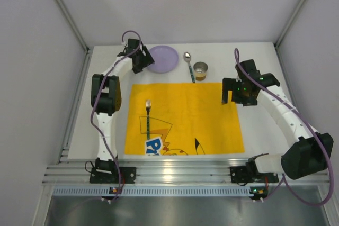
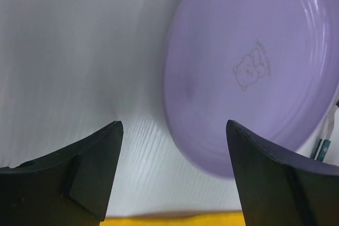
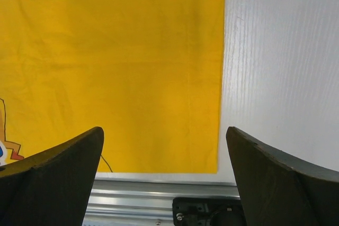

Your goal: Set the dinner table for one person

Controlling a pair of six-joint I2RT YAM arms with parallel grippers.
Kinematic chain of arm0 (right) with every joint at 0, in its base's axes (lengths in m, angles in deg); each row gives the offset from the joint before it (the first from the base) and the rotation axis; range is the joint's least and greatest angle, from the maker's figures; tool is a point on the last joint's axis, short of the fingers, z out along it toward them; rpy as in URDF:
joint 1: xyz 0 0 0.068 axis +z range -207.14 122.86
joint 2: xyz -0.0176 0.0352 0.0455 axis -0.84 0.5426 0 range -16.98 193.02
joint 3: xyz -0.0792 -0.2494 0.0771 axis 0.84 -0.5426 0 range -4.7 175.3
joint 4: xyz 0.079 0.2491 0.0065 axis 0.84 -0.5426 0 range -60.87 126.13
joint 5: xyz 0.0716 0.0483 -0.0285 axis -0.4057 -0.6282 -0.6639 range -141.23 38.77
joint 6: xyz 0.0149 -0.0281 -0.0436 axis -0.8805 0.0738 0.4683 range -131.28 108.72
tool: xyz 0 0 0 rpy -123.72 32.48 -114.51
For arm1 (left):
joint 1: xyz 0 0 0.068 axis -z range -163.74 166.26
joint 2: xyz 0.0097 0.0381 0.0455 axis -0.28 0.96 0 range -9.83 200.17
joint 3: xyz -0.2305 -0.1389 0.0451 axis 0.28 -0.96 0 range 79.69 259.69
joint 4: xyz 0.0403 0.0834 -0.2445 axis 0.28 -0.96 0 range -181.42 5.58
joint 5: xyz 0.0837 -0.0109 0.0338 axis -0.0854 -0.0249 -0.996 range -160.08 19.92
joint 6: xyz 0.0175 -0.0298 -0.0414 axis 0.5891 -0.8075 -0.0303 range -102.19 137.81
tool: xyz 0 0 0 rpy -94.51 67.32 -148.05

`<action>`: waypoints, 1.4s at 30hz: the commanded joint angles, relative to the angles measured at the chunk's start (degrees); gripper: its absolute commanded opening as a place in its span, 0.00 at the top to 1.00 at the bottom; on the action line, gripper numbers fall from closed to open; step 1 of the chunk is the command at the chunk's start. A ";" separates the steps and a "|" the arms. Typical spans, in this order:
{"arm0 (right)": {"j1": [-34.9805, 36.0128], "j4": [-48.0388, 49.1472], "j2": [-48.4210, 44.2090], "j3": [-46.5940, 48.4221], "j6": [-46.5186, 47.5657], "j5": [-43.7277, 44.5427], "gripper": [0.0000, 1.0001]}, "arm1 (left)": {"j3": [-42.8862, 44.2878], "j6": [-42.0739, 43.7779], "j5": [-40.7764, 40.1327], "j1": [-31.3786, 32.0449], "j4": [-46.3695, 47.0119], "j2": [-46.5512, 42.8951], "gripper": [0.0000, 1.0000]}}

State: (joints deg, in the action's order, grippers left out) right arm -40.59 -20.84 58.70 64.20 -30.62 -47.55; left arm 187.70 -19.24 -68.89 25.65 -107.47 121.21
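The dinner table (image 1: pixel 222 51) is a white top with a yellow cartoon-printed mat (image 1: pixel 185 117) across its middle. A fork (image 1: pixel 148 118) lies on the mat's left part. Behind the mat are a purple plate (image 1: pixel 163 58), a spoon (image 1: pixel 188 65) and a small metal cup (image 1: pixel 200 70). My left gripper (image 1: pixel 141 65) hovers at the plate's left edge. In the left wrist view the left gripper (image 2: pixel 174 125) is open and empty, with the plate (image 2: pixel 254 67) ahead and to the right. My right gripper (image 1: pixel 229 97) is open over the mat's right edge (image 3: pixel 220 78), and the right gripper (image 3: pixel 164 129) holds nothing.
Silver aluminium rails (image 1: pixel 175 173) run along the near edge, with both arm bases bolted there. Grey walls close in the left, right and back. In the right wrist view, bare white tabletop (image 3: pixel 280 67) lies right of the mat and the rail (image 3: pixel 148 194) runs below it.
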 commanded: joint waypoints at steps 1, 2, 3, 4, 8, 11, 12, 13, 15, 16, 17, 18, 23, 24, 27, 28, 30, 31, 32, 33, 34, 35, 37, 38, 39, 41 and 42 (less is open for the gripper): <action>-1.35 -1.39 -2.29 0.97 -1.15 2.12 0.00 | 6.42 -5.47 4.78 0.19 2.83 4.03 0.17; -1.61 -1.48 -2.38 0.80 -1.06 2.29 0.00 | 8.25 -6.00 4.79 0.28 2.83 5.96 0.18; -1.96 -1.56 -2.20 0.53 -1.15 2.38 0.00 | 8.97 -6.44 4.87 0.19 2.92 6.85 0.19; -2.14 -1.74 -2.12 0.44 -1.15 2.38 0.00 | 9.50 -7.14 4.87 0.19 3.10 7.55 0.26; -2.67 -1.83 -1.59 0.09 -0.80 2.73 0.00 | 11.34 -7.85 4.96 0.11 3.45 9.93 0.65; -3.02 -1.74 -0.89 0.00 -0.09 3.00 0.00 | 11.87 -8.03 5.75 -0.16 3.36 10.72 0.92; -3.11 -1.74 -0.62 0.00 0.00 3.00 0.00 | 11.96 -8.12 6.27 -0.25 3.36 10.99 1.00; -3.11 -1.65 -0.36 0.09 0.26 2.91 0.00 | 12.05 -8.03 6.45 -0.33 3.27 10.90 1.00; -3.20 -1.48 -0.09 0.35 0.52 2.65 0.00 | 12.05 -7.59 6.72 -0.60 3.71 10.29 1.00; -3.20 -1.39 -0.09 0.53 0.87 2.73 0.00 | 11.97 -6.98 7.24 -0.60 4.23 10.02 1.00; -3.20 -1.30 -0.09 0.62 1.14 2.65 0.00 | 11.88 -6.63 7.51 -0.60 4.50 9.50 1.00; -3.20 -1.21 -0.09 0.70 1.14 2.56 0.00 | 11.88 -6.28 7.86 -0.60 4.85 9.15 1.00; -3.11 -0.60 -0.88 0.44 1.67 1.68 0.00 | 8.72 -4.17 10.41 -0.69 8.89 2.56 1.00; -3.11 -0.25 -1.32 0.27 1.75 1.42 0.00 | 8.10 -3.38 10.76 -0.77 9.33 1.16 1.00; -3.20 0.37 -2.37 -0.52 1.75 0.71 0.00 | 5.64 -1.80 13.22 -1.39 10.57 -4.03 1.00; -3.20 0.80 -2.47 -0.70 1.84 0.54 0.00 | 3.72 -1.53 13.83 -1.82 10.83 -5.43 1.00; -3.20 1.25 -2.90 -1.31 2.02 0.01 0.00 | 0.99 -1.09 16.21 -2.27 12.67 -10.27 1.00; -3.20 1.68 -2.91 -1.40 2.19 -0.34 0.00 | -2.15 -1.00 16.65 -2.62 13.11 -12.28 1.00; -3.20 1.95 -2.82 -1.40 2.28 -0.43 0.00 | -3.75 -0.91 17.26 -2.79 13.73 -15.70 1.00; -3.20 2.04 -2.73 -1.32 2.46 -0.60 0.00 | -5.42 -0.30 18.22 -2.97 13.82 -17.73 1.00; -3.20 2.21 -2.64 -1.14 2.63 -1.04 0.00 | -8.92 -0.03 18.75 -3.23 13.82 -19.67 1.00; -3.11 2.21 -2.64 -0.71 2.81 -1.31 0.00 | -10.52 0.40 19.72 -3.24 13.21 -23.25 1.00; -3.11 2.22 -2.47 -0.18 3.16 -1.48 0.00 | -15.95 2.42 23.57 -3.32 12.59 -26.70 1.00; -3.28 2.30 -2.47 0.35 3.42 -1.57 0.00 | -17.90 3.13 25.33 -3.24 12.07 -28.54 1.00; -3.11 2.39 -2.38 0.53 3.60 -1.49 0.00 | -20.01 4.70 28.92 -3.24 10.41 -31.70 1.00; -3.20 2.56 -2.20 1.05 3.60 -1.49 0.00 | -27.03 6.81 31.67 -2.80 8.91 -35.05 1.00; -3.20 2.65 -1.94 1.23 3.77 -1.66 0.00 | -29.41 9.09 32.38 -2.45 7.16 -38.29 1.00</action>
State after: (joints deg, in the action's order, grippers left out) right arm -43.16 -20.28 57.87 62.80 -27.84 -48.62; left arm 164.82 -15.92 -44.52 22.15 -97.85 88.03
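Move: The plate's middle lies about 9 cm ahead of the left gripper, 12 cm to its right and 3 cm below; its near-left rim is just beyond the open fingers. The spoon lies about 30 cm to this gripper's right and 3 cm ahead, the metal cup about 37 cm right and level with it. The fork lies some 32 cm back and 2 cm right. From the right gripper the plate is about 40 cm ahead, 38 cm left and 12 cm below. Bring the left gripper forward and right, about 4 cm and 3 cm, sinking a little, so the open fingers straddle the plate's near-left rim; shut them to pinch it. Pause briefly, then lift about 20 cm, drawing back some 13 cm late in the rise, while the fingertips tilt up and the wrist swings clockwise, each by nearly 20 degrees. ##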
